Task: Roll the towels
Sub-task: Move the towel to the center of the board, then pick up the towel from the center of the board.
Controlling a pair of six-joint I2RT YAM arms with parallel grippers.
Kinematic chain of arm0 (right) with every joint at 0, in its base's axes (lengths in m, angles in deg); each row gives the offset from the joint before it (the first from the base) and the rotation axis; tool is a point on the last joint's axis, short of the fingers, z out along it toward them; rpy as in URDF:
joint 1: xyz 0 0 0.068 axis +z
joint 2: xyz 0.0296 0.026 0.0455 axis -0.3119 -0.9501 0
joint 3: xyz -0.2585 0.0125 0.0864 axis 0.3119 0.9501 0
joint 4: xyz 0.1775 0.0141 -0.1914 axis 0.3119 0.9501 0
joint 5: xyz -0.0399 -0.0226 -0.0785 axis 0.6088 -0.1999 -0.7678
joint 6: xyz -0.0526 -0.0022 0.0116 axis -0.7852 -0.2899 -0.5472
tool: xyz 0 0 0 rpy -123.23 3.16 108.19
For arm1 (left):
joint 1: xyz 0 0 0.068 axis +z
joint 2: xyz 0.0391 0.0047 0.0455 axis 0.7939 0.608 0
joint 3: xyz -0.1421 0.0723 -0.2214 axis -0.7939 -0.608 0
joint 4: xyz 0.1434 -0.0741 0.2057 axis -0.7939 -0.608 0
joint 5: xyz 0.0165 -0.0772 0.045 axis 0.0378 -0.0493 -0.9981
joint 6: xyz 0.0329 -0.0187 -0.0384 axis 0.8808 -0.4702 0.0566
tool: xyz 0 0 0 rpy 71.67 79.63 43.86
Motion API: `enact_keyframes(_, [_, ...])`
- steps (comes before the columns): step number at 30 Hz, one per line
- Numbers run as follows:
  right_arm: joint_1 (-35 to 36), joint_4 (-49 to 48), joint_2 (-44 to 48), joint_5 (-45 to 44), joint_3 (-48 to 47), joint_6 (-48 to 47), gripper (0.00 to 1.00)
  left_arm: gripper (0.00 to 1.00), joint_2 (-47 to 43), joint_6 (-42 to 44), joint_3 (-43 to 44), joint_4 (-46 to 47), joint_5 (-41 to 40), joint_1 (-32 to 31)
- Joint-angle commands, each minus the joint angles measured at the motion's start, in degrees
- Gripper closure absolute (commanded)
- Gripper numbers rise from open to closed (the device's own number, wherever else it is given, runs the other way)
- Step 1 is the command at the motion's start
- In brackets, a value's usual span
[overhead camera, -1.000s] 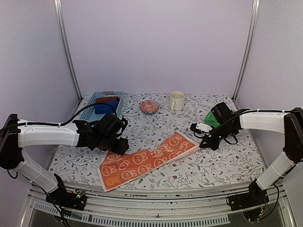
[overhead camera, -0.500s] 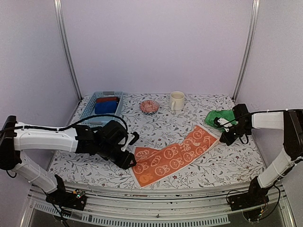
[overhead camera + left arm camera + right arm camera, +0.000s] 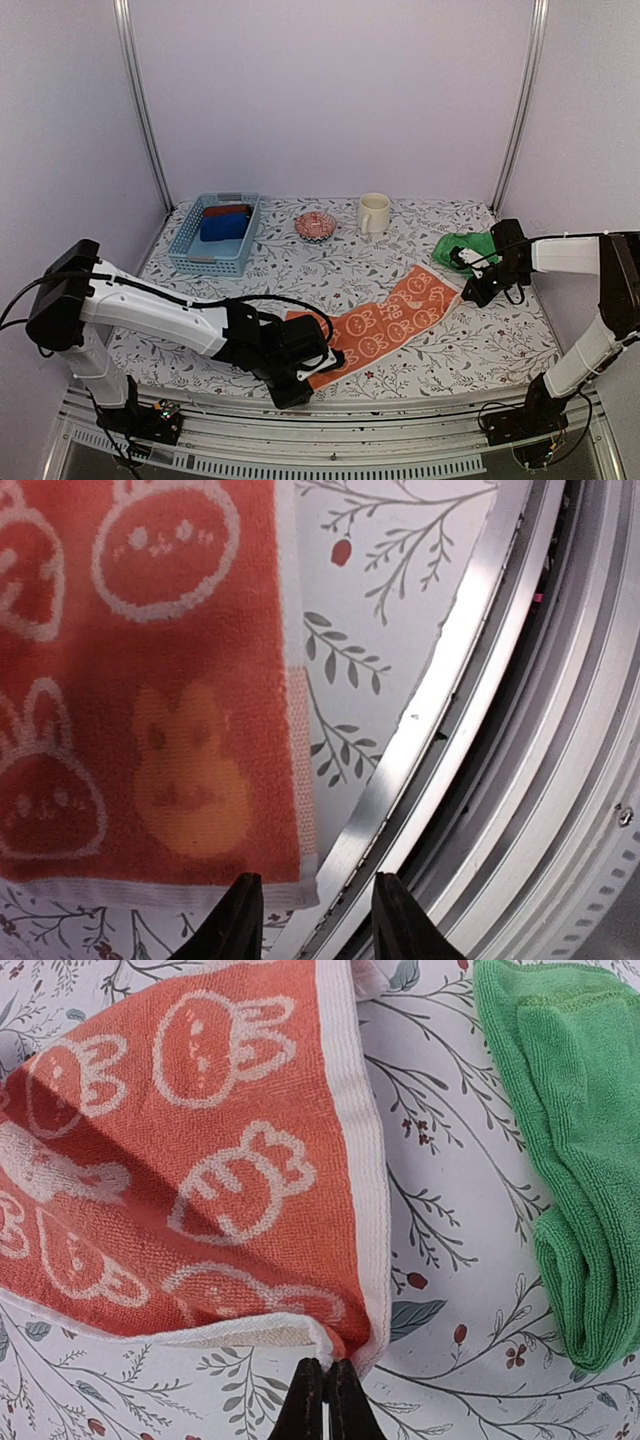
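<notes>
An orange towel (image 3: 390, 320) with white rabbit prints lies flat, running from the table's front middle up to the right. My right gripper (image 3: 468, 292) holds its far right corner. In the right wrist view the fingertips (image 3: 325, 1405) are shut on that folded corner of the orange towel (image 3: 200, 1190). My left gripper (image 3: 305, 378) hovers over the towel's near left corner. In the left wrist view its jaws (image 3: 315, 930) stand open, with the pale-edged corner (image 3: 300, 885) just ahead of them. A plain green towel (image 3: 460, 248) lies crumpled beside the right gripper and shows as the green towel (image 3: 570, 1160) in the right wrist view.
A blue basket (image 3: 205, 262) at the back left holds a blue roll (image 3: 224, 226) and a dark red roll (image 3: 226, 209). A small patterned bowl (image 3: 315, 225) and a cream mug (image 3: 373, 213) stand at the back. The table's metal front rail (image 3: 420, 740) runs right beside the left gripper.
The right gripper dragged the orange towel to the right, then stopped. The left arm swung from the left to the towel's near corner at the front edge, its jaws narrowing.
</notes>
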Motion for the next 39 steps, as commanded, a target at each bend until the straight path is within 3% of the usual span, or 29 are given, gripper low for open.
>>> enact_keyframes(1, [0.07,-0.48,0.65,1.46,0.11,0.67,0.97,0.61,2.67,4.11,2.03,-2.75,-2.41,-2.25])
enact_keyframes(10, [0.08,-0.24,-0.4,2.15,-0.32,0.64,0.97,0.63,3.61,5.22,1.5,-3.99,-8.66,-4.34])
enact_keyframes(21, [0.06,0.05,-0.72,2.44,-0.46,0.81,0.97,0.76,6.22,5.43,0.76,-4.74,-13.96,-6.24])
enact_keyframes(28, [0.08,0.57,-0.51,3.1,-0.96,1.02,0.97,1.0,3.49,5.84,1.19,-5.53,-17.98,-5.82])
enact_keyframes(29, [0.11,1.04,-0.28,3.37,-1.45,1.11,0.97,1.0,3.02,5.94,1.2,-5.61,-18.79,-5.54])
enact_keyframes(34, [0.07,4.07,3.79,4.56,-5.25,1.42,0.97,1.0,-4.01,2.21,-0.15,-6.29,-24.97,1.62])
enact_keyframes(39, [0.07,9.6,3.91,6.45,-16.53,1.17,0.97,1.0,-13.51,1.31,1.14,-4.0,-26.43,12.28])
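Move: The orange towel's free near corner lies almost under the left hand's open fingers, about 1 cm to the left and 2 cm lower. The board's front edge is some 3 cm behind this hand, and the towel's middle is about 12 cm ahead and 19 cm to the right. The right hand already pinches the far corner. From it, the free corner is roughly 22 cm back and 40 cm left, and the green towel about 10 cm straight ahead. Down about 2 cm and slightly left, the left hand settles onto the orange towel's near corner, tips its fingertips forward and closes to pinch it. It then sweeps forward some 8 cm, rising about 6 cm and drifting left, away from the board's front edge. The right hand stays put with its corner still pinched, then rises some 5 cm as the left lifts. ##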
